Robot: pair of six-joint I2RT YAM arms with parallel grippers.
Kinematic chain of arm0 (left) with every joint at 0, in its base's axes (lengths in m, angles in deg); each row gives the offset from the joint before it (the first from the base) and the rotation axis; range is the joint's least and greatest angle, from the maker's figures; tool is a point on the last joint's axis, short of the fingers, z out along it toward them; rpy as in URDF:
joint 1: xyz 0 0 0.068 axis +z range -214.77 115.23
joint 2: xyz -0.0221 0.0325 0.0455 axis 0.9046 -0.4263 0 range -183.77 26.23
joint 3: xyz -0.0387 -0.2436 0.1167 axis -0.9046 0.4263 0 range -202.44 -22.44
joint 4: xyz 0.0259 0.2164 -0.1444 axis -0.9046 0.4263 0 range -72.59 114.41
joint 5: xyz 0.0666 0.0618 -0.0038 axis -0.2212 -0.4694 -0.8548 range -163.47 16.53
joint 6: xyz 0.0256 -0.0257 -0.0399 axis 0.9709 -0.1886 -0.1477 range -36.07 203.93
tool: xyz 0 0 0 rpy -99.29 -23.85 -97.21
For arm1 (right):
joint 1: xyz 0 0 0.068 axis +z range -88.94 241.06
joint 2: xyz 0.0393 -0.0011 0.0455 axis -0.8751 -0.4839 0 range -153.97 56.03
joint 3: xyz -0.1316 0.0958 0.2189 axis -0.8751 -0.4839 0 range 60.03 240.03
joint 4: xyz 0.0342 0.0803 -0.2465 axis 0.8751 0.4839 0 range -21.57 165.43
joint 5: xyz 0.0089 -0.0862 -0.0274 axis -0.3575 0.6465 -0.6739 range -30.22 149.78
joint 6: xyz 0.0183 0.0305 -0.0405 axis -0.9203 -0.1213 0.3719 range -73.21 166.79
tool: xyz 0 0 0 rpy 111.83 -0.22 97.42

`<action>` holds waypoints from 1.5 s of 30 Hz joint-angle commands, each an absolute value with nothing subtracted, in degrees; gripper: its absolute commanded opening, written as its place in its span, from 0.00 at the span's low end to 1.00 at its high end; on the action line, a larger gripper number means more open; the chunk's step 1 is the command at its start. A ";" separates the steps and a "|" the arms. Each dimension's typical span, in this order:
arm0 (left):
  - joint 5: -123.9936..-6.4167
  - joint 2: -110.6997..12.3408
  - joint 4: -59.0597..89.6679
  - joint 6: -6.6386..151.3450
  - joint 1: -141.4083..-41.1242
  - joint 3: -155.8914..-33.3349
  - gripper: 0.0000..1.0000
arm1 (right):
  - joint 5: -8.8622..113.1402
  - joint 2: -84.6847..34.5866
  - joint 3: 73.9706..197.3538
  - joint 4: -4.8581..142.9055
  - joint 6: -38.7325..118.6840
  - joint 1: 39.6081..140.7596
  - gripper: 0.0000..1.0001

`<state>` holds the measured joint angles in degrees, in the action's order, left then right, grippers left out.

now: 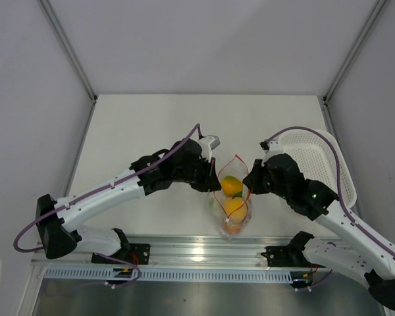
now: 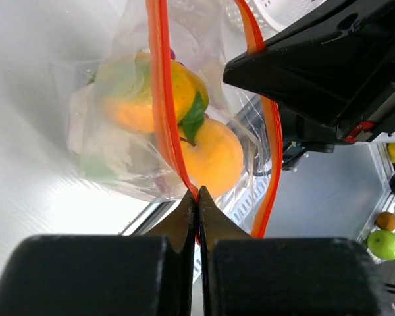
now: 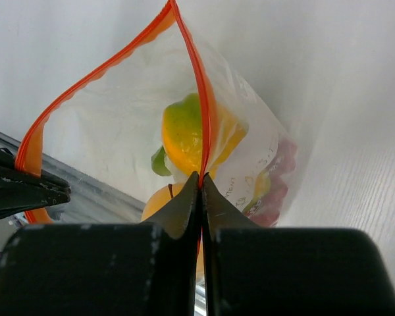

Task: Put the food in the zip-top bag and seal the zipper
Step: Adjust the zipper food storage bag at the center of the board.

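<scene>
The clear zip-top bag (image 1: 232,220) hangs between both arms near the table's front edge, mouth spread open. Inside lies the food: orange and yellow fruits (image 1: 232,186) (image 2: 210,155) (image 3: 187,135) and a red berry cluster (image 3: 281,172). My left gripper (image 1: 214,179) (image 2: 197,192) is shut on the left side of the red-orange zipper (image 2: 159,85). My right gripper (image 1: 249,180) (image 3: 201,179) is shut on the zipper's (image 3: 204,105) right side. The zipper's two strips (image 1: 234,160) stand apart in a diamond shape.
A white perforated basket (image 1: 316,158) sits at the right, behind my right arm. The metal rail (image 1: 204,253) runs along the table's near edge, just below the bag. More fruits (image 2: 385,242) show far off beyond the table in the left wrist view.
</scene>
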<state>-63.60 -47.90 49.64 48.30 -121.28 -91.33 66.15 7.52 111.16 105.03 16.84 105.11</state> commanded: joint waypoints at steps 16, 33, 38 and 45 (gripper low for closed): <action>-59.23 -50.85 41.23 53.52 -120.67 -91.35 0.01 | 57.58 0.40 118.55 97.26 8.30 105.70 0.00; -67.55 -46.82 40.08 42.73 -120.23 -86.61 0.01 | 58.37 -7.26 126.74 102.26 14.88 106.41 0.68; -70.39 -44.00 37.19 35.17 -120.31 -81.78 0.01 | 58.98 0.03 126.03 106.20 17.87 109.48 0.73; -71.62 -44.88 39.03 33.31 -120.31 -83.79 0.01 | 66.72 2.60 127.79 117.20 14.63 115.80 0.72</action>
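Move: My shut right fingers hold the right side of the zip-top bag's rim; the bag's middle is about 4 cm left, 3 cm back and 9 below. My left fingers, pinching the rim's opposite side, are roughly 10 cm left of my right hand and 2 back. Inside, the mango lies some 5 cm left and 3 ahead of my right hand, the orange fruit 4 left and 5 back, both about 8 below. From my left hand the bag's middle is some 5 cm right, 2 back, 9 below. I carry the right side of the rim about 7 cm left towards my left hand, dipping slightly then rising, and open my right fingers wide to let go of it. Then my open right hand draws back some 6 cm, still climbing a little and easing right. My left hand keeps its pinch, sinking and edging forward a couple of centimetres, and late on turns counter-clockwise by around 15 degrees. ##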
